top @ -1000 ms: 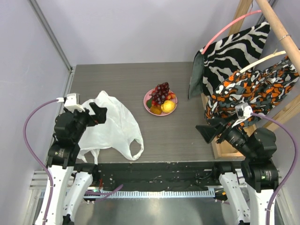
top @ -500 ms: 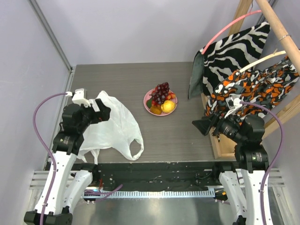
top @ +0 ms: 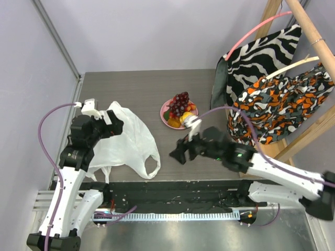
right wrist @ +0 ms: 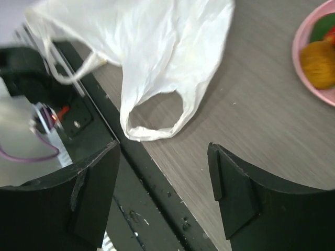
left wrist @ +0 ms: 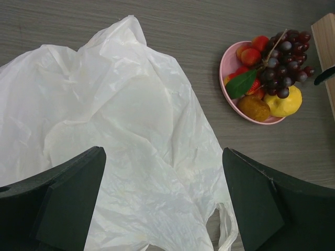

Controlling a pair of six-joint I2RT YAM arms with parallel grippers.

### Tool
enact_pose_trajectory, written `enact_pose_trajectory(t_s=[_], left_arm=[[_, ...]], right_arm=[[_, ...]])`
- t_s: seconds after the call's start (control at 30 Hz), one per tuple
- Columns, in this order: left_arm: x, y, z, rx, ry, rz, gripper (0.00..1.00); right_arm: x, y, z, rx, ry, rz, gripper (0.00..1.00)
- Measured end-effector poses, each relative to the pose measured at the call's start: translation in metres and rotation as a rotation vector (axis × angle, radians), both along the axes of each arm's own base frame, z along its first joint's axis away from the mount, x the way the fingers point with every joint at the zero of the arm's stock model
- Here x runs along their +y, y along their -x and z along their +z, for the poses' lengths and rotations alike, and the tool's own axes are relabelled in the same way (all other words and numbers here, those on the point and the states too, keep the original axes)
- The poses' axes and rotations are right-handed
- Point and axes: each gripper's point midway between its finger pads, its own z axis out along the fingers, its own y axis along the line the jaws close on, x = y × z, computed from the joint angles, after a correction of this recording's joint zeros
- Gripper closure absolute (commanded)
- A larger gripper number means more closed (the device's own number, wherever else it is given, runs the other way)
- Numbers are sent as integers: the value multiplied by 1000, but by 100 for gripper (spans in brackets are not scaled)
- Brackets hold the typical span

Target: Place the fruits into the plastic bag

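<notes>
The fruits lie heaped on a pink plate (top: pixel 163 112) at mid-table: purple grapes (top: pixel 181 100), a yellow lemon (top: pixel 188 118) and small red and orange pieces. The left wrist view shows the grapes (left wrist: pixel 285 52), the lemon (left wrist: pixel 285 102) and the plate (left wrist: pixel 226 63). The white plastic bag (top: pixel 128 138) lies flat and crumpled on the left. My left gripper (top: pixel 112 125) hovers open over the bag (left wrist: pixel 131 115), nothing between its fingers. My right gripper (top: pixel 178 153) is open and empty above the table's near edge, beside the bag's handle loop (right wrist: pixel 157 112).
A zebra-striped cloth (top: pixel 261 52) and an orange patterned cloth (top: pixel 282 104) hang on a wooden rack (top: pixel 309 31) at the right. A black rail (top: pixel 172 191) runs along the near table edge. An orange fruit (right wrist: pixel 319 64) on the plate shows at the right wrist view's edge.
My right arm has swung left from beside the rack to mid-table near the bag's handle loop, its jaws narrowing slightly. The left arm shifted slightly forward early on and has held still since.
</notes>
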Motion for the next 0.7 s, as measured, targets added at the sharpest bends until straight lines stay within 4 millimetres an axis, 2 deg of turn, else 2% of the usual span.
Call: enact_pose_trajectory(t_s=[0.07, 0.13, 0.23, 0.43, 0.57, 0.7], left_arm=[[1, 1, -1, 4, -3, 5, 0], [2, 1, -2, 8, -6, 10, 0], [4, 1, -4, 15, -10, 23, 0], [23, 2, -7, 29, -33, 138, 0], [33, 3, -6, 22, -48, 191, 0], [37, 4, -6, 22, -53, 213, 0]], right_arm=[[30, 13, -22, -18, 82, 58, 24], [54, 20, -54, -33, 193, 92, 24], [71, 20, -87, -47, 281, 109, 24], [107, 25, -120, -103, 285, 176, 24], [128, 36, -149, -111, 304, 246, 24], [140, 51, -180, -87, 349, 322, 25]])
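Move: The plastic bag's nearer right-hand handle lies about 13 cm to the right hand's left, 4 cm back and some 22 cm below. The bag's body is about 24 cm left and 7 cm ahead, and the fruit plate 18 cm ahead and 2 cm left, both around 20 cm lower. From the left hand, that handle is roughly 16 cm right, 14 cm back and 22 cm below. Right hand sinks 18 cm and swings 14 cm left towards the bag handle, fingers open; left hand shifts 4 cm left. ##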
